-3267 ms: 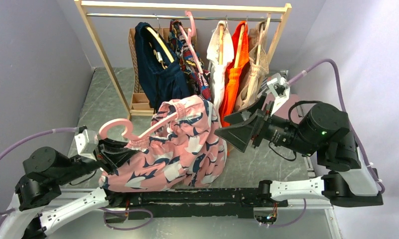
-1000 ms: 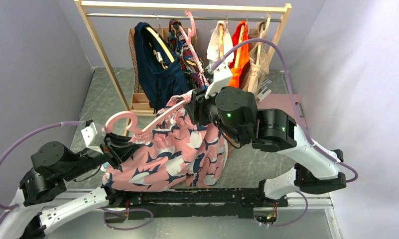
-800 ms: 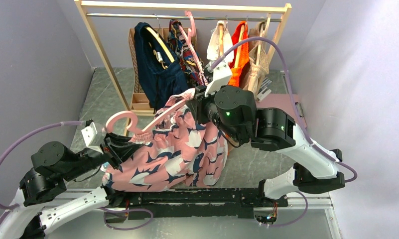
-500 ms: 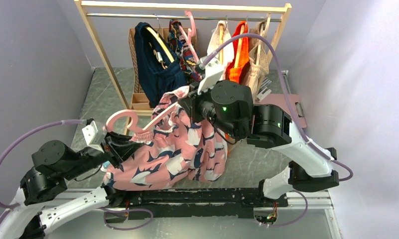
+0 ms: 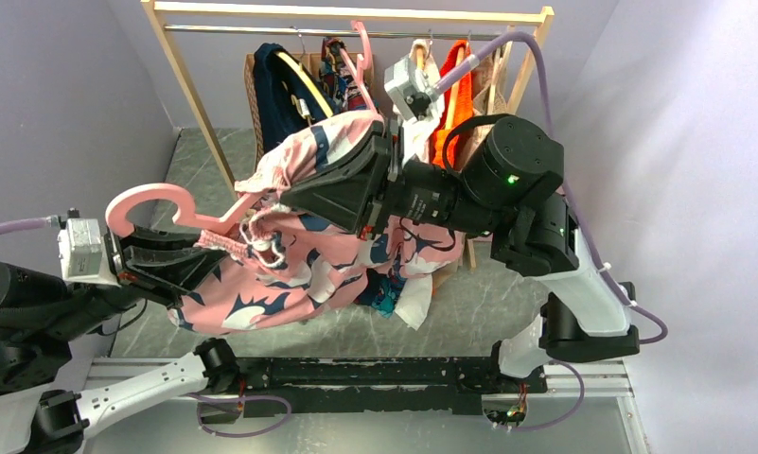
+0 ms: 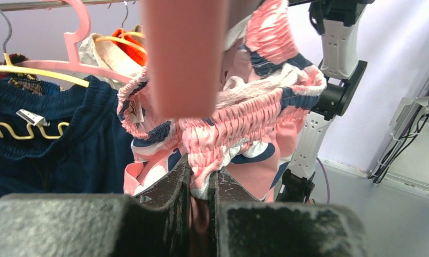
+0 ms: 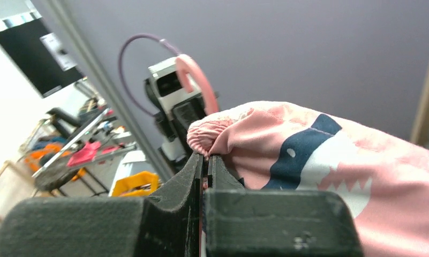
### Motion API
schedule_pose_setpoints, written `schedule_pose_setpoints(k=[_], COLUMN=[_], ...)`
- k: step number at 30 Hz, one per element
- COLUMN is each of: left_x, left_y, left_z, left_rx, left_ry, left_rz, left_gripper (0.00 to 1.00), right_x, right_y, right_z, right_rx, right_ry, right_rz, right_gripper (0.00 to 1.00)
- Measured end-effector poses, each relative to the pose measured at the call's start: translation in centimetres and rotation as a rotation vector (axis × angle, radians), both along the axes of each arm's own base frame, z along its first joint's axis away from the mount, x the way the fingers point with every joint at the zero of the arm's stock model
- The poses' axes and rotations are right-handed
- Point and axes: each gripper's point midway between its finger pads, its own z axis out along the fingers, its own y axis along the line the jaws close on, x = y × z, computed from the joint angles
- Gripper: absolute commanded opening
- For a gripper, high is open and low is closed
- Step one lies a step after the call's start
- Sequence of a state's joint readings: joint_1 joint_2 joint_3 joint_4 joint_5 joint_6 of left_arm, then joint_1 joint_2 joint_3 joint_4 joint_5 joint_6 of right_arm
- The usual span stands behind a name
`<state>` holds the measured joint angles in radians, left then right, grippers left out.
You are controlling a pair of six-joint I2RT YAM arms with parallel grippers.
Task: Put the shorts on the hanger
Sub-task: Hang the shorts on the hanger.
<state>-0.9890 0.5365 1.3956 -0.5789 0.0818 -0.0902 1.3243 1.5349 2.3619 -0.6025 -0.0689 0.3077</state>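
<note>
The pink shorts with navy and white print hang in the air between my two arms. The pale-pink hanger points its hook to the left, and one arm of it runs into the gathered waistband. My left gripper is shut on the hanger together with a bunch of waistband. My right gripper is shut on the upper edge of the shorts and holds it raised. In the right wrist view the hanger's hook curves up behind that edge. The hanger's far arm is hidden under the cloth.
A wooden clothes rack stands at the back with a navy garment, a multicolour one, white and orange ones, and another pink hanger. A wooden box sits at its foot. Purple walls close both sides.
My right gripper has shut on the shorts' upper edge and lifted it up and to the left. My left arm has raised the hanger.
</note>
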Motion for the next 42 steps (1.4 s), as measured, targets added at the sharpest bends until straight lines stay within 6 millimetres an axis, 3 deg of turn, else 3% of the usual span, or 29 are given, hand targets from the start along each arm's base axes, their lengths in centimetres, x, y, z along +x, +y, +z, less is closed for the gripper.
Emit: schedule_pose_setpoints(k=[3, 9, 13, 15, 18, 22, 25, 27, 29, 33, 34, 42], left_x=[-0.3, 0.3, 0.4, 0.5, 1.1, 1.9, 1.9, 1.7, 1.2, 0.3, 0.1, -1.1], left_y=[0.2, -0.5, -0.6, -0.9, -1.7, -3.1, -3.3, -3.0, -2.9, -3.6, -3.9, -5.8], left_z=[0.2, -3.2, -1.8, -1.4, -2.6, -6.7, -8.5, -8.5, -8.2, -8.6, -9.1, -13.4], left_rx=[-0.019, 0.038, 0.026, 0.018, 0.037, 0.102, 0.123, 0.111, 0.094, 0.095, 0.105, 0.192], left_ry=[-0.016, 0.028, 0.018, 0.013, 0.033, 0.094, 0.122, 0.121, 0.115, 0.129, 0.142, 0.229], left_rz=[-0.009, -0.002, 0.0, -0.002, -0.004, -0.006, -0.008, -0.014, -0.033, -0.094, -0.115, -0.229], left_gripper=[0.07, 0.07, 0.07, 0.07, 0.07, 0.07, 0.07, 0.07, 0.07, 0.07, 0.07, 0.07], right_x=[-2.0, -5.1, -9.2, -9.9, -9.6, -8.0, -6.5, -5.6, -4.8, -4.0, -3.9, -4.6], right_y=[0.3, 3.6, 5.0, 4.7, 3.8, 3.1, 3.1, 2.9, 2.4, 0.3, -0.4, -4.2], right_z=[0.0, -4.1, -3.4, -3.8, -6.8, -12.3, -16.4, -18.5, -19.5, -17.8, -17.1, -12.8], right_rx=[0.027, -0.076, -0.064, -0.068, -0.126, -0.24, -0.335, -0.383, -0.406, -0.367, -0.35, -0.304], right_ry=[-0.032, -0.031, -0.058, -0.063, -0.044, 0.006, 0.043, 0.064, 0.08, 0.088, 0.087, 0.078], right_rz=[0.11, 0.289, 0.451, 0.47, 0.432, 0.336, 0.246, 0.186, 0.135, 0.068, 0.062, 0.073], right_gripper=[0.0, 0.0, 0.0, 0.0, 0.0, 0.0, 0.01, 0.14, 0.37, 0.67, 0.7, 0.74])
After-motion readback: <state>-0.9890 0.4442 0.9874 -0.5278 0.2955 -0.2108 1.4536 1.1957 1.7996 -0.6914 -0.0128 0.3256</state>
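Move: The right gripper has the pink shorts' waistband pinched. From it, the hanger's neck lies about 10 cm to the left, 1 cm back and 7 cm lower. The drawstring bow is some 5 cm left, 3 cm back and 9 cm lower, and the navy shorts hang roughly 15 cm ahead, 5 cm left and 20 cm below. From the left gripper, which holds hanger and waistband together, the neck is about 3 cm ahead, 2 cm right and 4 cm up. Sweep the right gripper back about 10 cm and somewhat left, swinging the wrist counter-clockwise, to draw the pinched waistband around the hanger; then swing it back clockwise while sinking and easing forward. Open the fingers at the bottom, let go, and withdraw up and right. Meanwhile, keep the left grip on hanger and waistband, lowering it about 13 cm and bringing it right. ##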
